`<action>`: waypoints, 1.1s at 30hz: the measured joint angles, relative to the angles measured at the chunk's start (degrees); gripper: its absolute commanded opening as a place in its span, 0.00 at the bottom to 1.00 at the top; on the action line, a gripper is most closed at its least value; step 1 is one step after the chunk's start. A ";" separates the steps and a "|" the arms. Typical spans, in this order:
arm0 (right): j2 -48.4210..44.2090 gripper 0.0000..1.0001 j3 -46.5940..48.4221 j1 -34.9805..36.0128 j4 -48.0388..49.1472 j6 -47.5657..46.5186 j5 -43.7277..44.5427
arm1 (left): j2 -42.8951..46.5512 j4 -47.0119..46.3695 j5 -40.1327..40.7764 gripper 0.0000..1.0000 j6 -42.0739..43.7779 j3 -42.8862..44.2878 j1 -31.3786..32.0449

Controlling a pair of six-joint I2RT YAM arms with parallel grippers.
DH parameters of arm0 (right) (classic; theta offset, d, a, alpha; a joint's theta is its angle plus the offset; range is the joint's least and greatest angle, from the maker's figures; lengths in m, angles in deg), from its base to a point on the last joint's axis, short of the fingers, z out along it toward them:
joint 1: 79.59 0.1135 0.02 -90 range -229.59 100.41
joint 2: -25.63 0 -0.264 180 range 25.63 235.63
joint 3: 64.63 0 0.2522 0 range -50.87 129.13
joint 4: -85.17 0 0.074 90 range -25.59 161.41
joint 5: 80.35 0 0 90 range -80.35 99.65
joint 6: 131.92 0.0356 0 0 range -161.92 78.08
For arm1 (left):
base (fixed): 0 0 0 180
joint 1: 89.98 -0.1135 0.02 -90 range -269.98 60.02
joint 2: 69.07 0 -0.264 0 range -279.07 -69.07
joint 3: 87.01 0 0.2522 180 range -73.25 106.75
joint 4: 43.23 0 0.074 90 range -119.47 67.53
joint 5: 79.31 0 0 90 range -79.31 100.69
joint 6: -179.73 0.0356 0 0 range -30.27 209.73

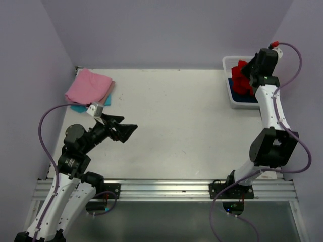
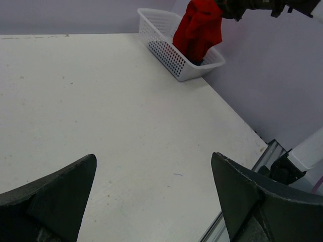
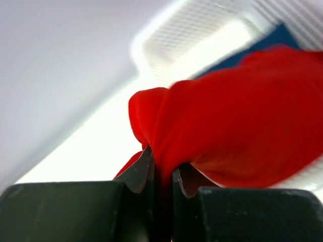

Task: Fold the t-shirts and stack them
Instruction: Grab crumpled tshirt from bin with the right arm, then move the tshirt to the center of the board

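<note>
A bright red t-shirt [image 1: 242,79] hangs bunched above the white mesh basket [image 1: 233,99] at the back right, with my right gripper [image 3: 164,169] shut on a fold of it [image 3: 237,121]. A dark blue t-shirt [image 3: 257,45] lies in the basket under it. In the left wrist view the red t-shirt [image 2: 199,29] dangles from the right arm over the basket [image 2: 166,48]. At the back left sits a folded pile: a pink t-shirt [image 1: 87,86] on top, beige [image 1: 108,99] and turquoise [image 1: 78,108] edges beneath. My left gripper [image 1: 124,131] hovers open over the table's left side, holding nothing.
The white table [image 1: 171,126] is walled by lilac panels at the back and sides. A metal rail [image 1: 166,189] with both arm bases runs along the near edge. The basket stands against the right wall.
</note>
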 measured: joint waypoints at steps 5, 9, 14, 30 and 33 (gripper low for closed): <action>-9.44 0.00 -2.51 1.05 8.61 1.16 -18.40 | -0.24 -0.70 0.04 1.00 -0.09 -1.01 0.00; -9.22 0.00 -1.97 5.55 14.38 1.77 -38.21 | -0.48 -1.44 0.42 1.00 -0.57 -2.21 0.00; -7.72 0.00 -1.99 21.44 14.73 -2.32 -57.66 | -0.17 -1.66 1.73 1.00 -1.01 -3.41 0.00; -2.36 0.00 -5.86 34.88 -9.38 -19.91 -44.44 | 1.68 1.86 9.79 1.00 -2.49 -5.29 0.00; 0.28 0.00 -8.96 37.83 -13.11 -21.59 -38.40 | 0.98 2.01 10.43 1.00 -2.95 -5.62 0.00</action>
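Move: From the right gripper, the crumpled red t-shirt already pinched in it, the clear middle of the table lies about 42 cm left, 15 cm back and 24 cm down. The white bin is beneath that gripper, level fore and aft, 3 cm to its right and 19 below; the blue cloth in the bin sits 4 cm back, 2 cm right, 20 down. From the left gripper the table middle is about 15 cm ahead, 14 right and 27 below. Keep the right gripper shut on the red t-shirt and lift it clear of the bin, then sweep left and back nearly 40 cm to the table middle, turning the hand some 90 degrees counter-clockwise. There sink about 20 cm towards the tabletop, tipping the fingers down. Meanwhile lower the open left gripper about 5 cm. ##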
